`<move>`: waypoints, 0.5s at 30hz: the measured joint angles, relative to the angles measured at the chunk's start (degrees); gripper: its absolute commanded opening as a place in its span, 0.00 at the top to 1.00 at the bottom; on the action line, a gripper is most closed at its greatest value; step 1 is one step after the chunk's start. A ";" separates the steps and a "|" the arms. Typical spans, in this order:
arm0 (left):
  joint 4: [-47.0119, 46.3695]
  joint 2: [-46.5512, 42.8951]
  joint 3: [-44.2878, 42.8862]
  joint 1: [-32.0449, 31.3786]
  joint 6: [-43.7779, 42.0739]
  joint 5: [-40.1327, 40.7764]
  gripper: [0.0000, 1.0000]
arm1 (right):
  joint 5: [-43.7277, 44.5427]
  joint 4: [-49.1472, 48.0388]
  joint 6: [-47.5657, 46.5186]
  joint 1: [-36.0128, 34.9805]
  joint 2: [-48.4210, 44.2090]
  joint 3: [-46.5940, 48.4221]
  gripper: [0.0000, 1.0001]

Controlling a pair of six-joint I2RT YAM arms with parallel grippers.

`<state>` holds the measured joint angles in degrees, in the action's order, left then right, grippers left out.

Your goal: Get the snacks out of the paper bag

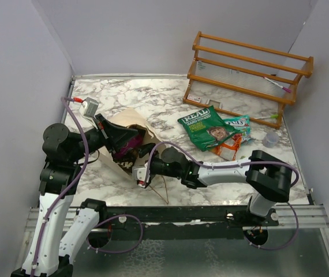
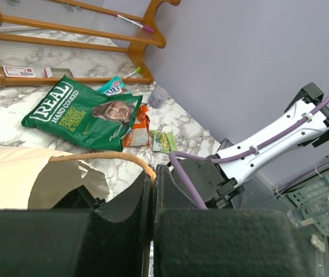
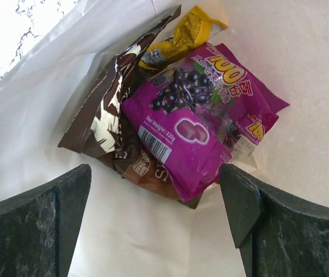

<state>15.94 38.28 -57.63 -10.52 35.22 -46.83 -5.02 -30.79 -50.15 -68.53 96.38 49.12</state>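
The paper bag [image 1: 131,120] lies on its side with its mouth held up by my left gripper [image 1: 131,142]. In the left wrist view that gripper [image 2: 153,174] is shut on the bag's brown cord handle [image 2: 104,156]. My right gripper [image 1: 143,171] stands open at the bag's mouth. Its wrist view looks inside, where a magenta-purple packet [image 3: 199,130] lies over a dark brown packet [image 3: 101,124], with a yellow packet [image 3: 190,32] behind; the open gripper [image 3: 156,187] is just short of them. Outside lie the green bag [image 1: 206,127], an orange packet [image 2: 138,130] and a light-green packet [image 2: 163,140].
An orange wooden rack [image 1: 248,72] stands at the back right. A clear plastic cup [image 1: 270,139] sits to the right of the removed snacks. Purple walls close in the marble table [image 1: 153,98] on the left, back and right.
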 measured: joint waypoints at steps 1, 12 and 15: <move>0.00 -0.11 0.00 0.00 -0.04 -0.02 1.00 | -0.42 -0.02 -0.83 0.39 0.46 0.44 0.07; 0.37 -1.49 0.44 0.00 -0.24 -0.02 1.00 | -3.89 0.76 -7.50 5.16 9.18 7.10 0.11; 0.13 -2.10 1.22 0.00 0.28 -0.11 1.00 | -2.86 0.70 -8.63 5.27 12.92 10.67 0.16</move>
<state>16.08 36.18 -56.40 -10.52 35.51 -46.94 -7.88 -30.09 -58.78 -63.26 109.30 59.79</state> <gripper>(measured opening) 0.019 0.882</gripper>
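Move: The purple candy pouch lies deep in the paper bag, about 5 cm ahead of the right hand, 6 cm to its left and some 3 cm lower. The brown pouch sits under its near side, roughly 1 cm ahead of the right hand, 6 left and 6 below. Out on the table, the green chips bag is about 10 cm ahead, 26 right and 10 lower. From the left hand the purple pouch is some 4 cm ahead, 4 left and 28 below. Forward and deeper into the paper bag, the right hand reaches about 6 cm ahead while sinking some 3 cm and working 3 cm left, closing in on the purple candy pouch. Its fingers stay wide open and tip slightly farther down; no grip on a pouch is made. The left hand stays nearly in place, still pinching the bag's handle in shut fingers. ##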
